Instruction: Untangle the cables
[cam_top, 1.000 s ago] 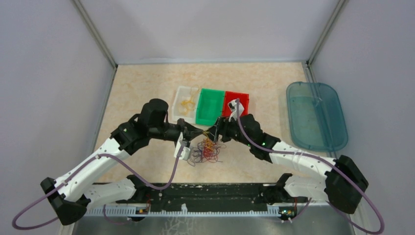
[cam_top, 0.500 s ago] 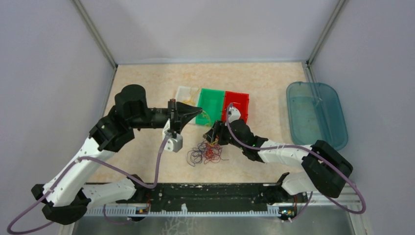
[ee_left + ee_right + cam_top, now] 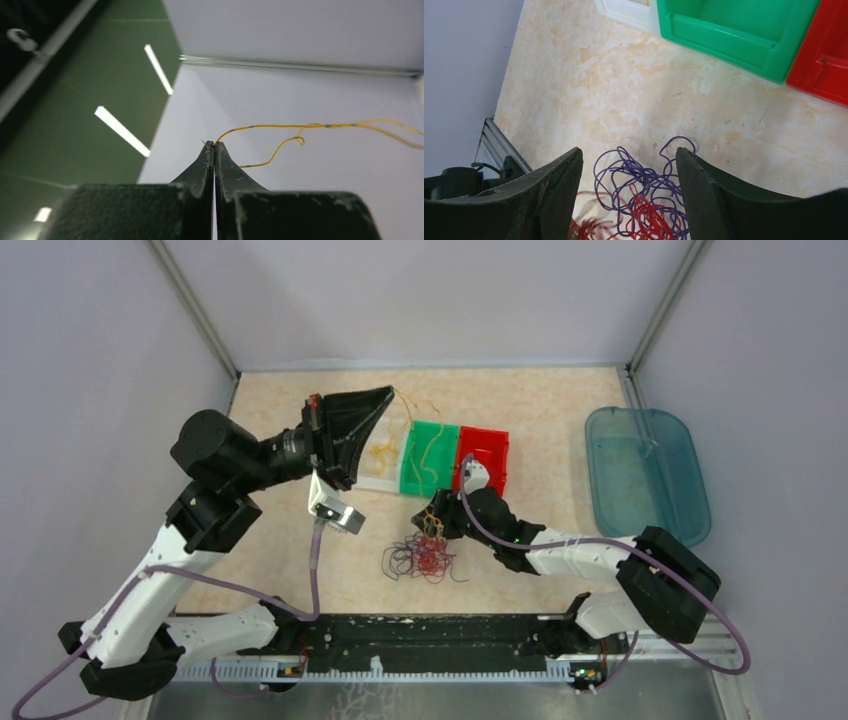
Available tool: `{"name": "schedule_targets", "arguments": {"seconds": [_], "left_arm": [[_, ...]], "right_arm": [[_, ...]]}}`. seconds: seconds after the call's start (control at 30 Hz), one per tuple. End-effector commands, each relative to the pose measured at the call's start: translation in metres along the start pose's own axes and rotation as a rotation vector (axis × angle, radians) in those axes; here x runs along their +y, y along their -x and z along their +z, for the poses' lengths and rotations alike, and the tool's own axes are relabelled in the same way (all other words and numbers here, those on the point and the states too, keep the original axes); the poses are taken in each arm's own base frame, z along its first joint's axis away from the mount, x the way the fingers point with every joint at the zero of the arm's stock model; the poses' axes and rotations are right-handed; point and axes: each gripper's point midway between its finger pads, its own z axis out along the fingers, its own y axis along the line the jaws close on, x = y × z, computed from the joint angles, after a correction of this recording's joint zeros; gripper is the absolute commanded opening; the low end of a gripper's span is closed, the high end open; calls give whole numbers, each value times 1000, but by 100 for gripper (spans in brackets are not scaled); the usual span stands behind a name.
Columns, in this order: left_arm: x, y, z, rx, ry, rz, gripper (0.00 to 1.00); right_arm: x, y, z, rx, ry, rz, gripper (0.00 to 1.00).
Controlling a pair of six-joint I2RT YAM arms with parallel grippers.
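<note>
A tangle of red and dark purple cables point(image 3: 420, 558) lies on the table in front of the bins. My left gripper point(image 3: 390, 391) is raised above the white bin and shut on a yellow cable point(image 3: 310, 126) partway along. That yellow cable point(image 3: 427, 452) trails from the fingertips over the green bin and down toward the tangle. My right gripper point(image 3: 437, 520) hovers low at the tangle's far edge. In the right wrist view it point(image 3: 629, 152) stands open, with purple loops point(image 3: 644, 175) and red loops point(image 3: 646, 217) on the table between its fingers, nothing gripped.
Three small bins stand in a row behind the tangle: white point(image 3: 375, 480), green point(image 3: 441, 435), red point(image 3: 492, 440). A yellowish strand lies in the white bin. A teal tray point(image 3: 645, 475) sits at the right. Grey walls close the cell on three sides.
My left gripper has risen and swung back-left with the yellow cable, drawing it up out of the tangle. My right gripper dropped toward the tangle, then stayed open there.
</note>
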Motion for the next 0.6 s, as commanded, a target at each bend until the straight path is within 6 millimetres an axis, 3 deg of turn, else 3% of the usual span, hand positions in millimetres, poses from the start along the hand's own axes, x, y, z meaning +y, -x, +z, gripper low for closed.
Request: {"name": "schedule_targets", "arguments": {"seconds": [0.0,0.37,0.57], "left_arm": [[93,4,-10,43,320,276,0],[207,-6,-32,134,638,250,0],[212,1,-27,93,620,262,0]], "right_arm": [[9,4,-4,-30,19,-32,70],[-2,0,-8,-30,-25,-50,70],[-2,5,-10,-43,-32,-61,69]]}}
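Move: The left hand already pinches the yellow cable high overhead; the red and purple tangle lies about 53 cm below, level fore and aft and some 4 cm to its right. From that hand the white bin is about 22 cm ahead and 5 cm left, the green bin 21 cm ahead and 5 cm right, both on the table. From the open right hand, the tangle lies 6 cm back, 3 cm left and 9 cm below. The left hand hauls its pinched yellow cable some 20 cm up and left from the tangle, fingers tipping upward. ##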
